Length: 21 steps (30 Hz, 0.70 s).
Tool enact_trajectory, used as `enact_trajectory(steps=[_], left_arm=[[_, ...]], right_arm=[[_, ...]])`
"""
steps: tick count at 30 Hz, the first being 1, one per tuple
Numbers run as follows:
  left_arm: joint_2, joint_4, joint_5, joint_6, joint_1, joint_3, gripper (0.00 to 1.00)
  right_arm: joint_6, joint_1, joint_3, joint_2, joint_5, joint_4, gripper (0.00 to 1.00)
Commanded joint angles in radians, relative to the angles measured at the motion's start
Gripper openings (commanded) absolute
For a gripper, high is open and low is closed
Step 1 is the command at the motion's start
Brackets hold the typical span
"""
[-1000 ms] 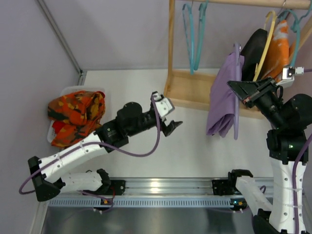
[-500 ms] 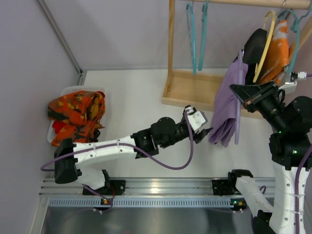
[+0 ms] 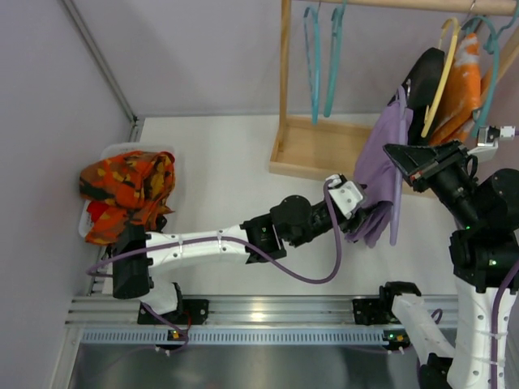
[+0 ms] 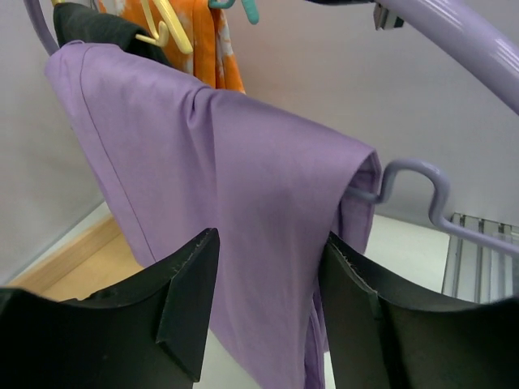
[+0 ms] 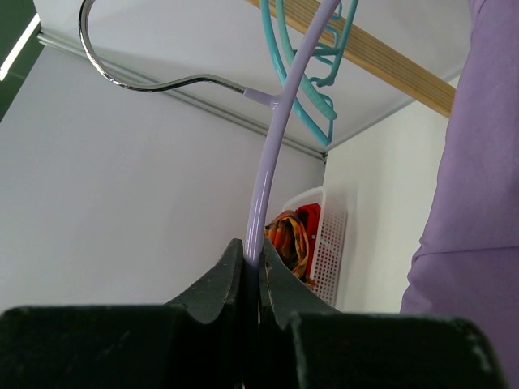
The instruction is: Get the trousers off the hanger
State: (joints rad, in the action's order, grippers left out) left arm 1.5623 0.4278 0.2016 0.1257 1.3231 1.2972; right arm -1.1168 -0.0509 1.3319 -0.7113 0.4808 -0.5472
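The lavender trousers hang folded over the lavender hanger, held in the air in front of the rack. My right gripper is shut on the hanger's thin arm just below the silver hook. My left gripper reaches to the lower part of the trousers. In the left wrist view the trousers hang between my left gripper's two black fingers, which stand apart on either side of the cloth. The hanger's notched end shows to the right.
A wooden rack at the back carries teal hangers, a yellow hanger, a black garment and an orange garment. A white basket with orange patterned cloth stands at the left.
My left arm has stretched right from the table's middle to the trousers, and its jaws have narrowed around the hanging cloth. The right gripper keeps hold of the hanger.
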Motion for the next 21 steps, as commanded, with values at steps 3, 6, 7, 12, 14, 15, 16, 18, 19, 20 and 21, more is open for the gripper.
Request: enact_trajectory(steps=[3,6,7,12,14,15,16,18,19,20,21], left_arm=[[0.053,0.089,0.067,0.034,0.005,0.091,0.56],[0.08,0.091,0.099,0.052,0.007,0.112,0.56],[0.088,0.091,0.119,0.067,0.007,0.117,0.56],[0.117,0.1,0.162,0.11,0.005,0.142,0.52],[0.127,0.1,0.186,0.127,0.005,0.155,0.52],[0.134,0.1,0.193,0.13,0.004,0.159,0.52],[0.137,0.1,0.197,0.135,0.004,0.163,0.52],[0.142,0.1,0.196,0.129,0.001,0.172,0.52],[0.14,0.101,0.188,0.129,-0.001,0.174,0.47],[0.142,0.103,0.182,0.129,-0.002,0.175,0.4],[0.142,0.104,0.182,0.127,-0.002,0.175,0.14]], right_arm=[[-0.015,-0.012,0.047,0.036,0.018,0.156,0.0],[-0.02,-0.012,0.05,0.038,0.024,0.159,0.0],[-0.02,-0.012,0.052,0.039,0.024,0.156,0.0],[-0.021,-0.012,0.046,0.047,0.025,0.144,0.0],[-0.025,-0.012,0.044,0.049,0.024,0.145,0.0],[-0.029,-0.012,0.046,0.05,0.024,0.145,0.0],[-0.028,-0.012,0.047,0.05,0.025,0.144,0.0],[-0.031,-0.012,0.049,0.052,0.025,0.139,0.0],[-0.029,-0.012,0.049,0.052,0.025,0.139,0.0],[-0.031,-0.012,0.049,0.053,0.025,0.136,0.0],[-0.029,-0.012,0.049,0.052,0.025,0.136,0.0]])
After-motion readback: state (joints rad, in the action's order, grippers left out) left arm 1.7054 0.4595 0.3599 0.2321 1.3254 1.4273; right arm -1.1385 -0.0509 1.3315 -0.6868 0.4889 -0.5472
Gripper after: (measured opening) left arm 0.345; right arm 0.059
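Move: At the left hand, open fingers straddle the near part of the purple trousers; the trousers' middle is about 5 cm ahead, 2 cm to its right and level. The purple hanger is about 7 cm ahead, 4 cm right and 6 cm above this hand; the dark garment hangs some 20 cm ahead, 6 cm right and 8 cm up. From the right hand, the trousers' middle is about 2 cm ahead, neither left nor right, 10 cm below. Sliding its spread fingers farther around the hanging cloth, the left hand goes about 3.5 cm forward and 2 cm to the right, towards the middle of the purple trousers, turning some 10 degrees counter-clockwise. Its fingers then close and pinch the near part of the trousers just below the hanger. The right hand keeps its grip on the purple hanger, nearly still. ##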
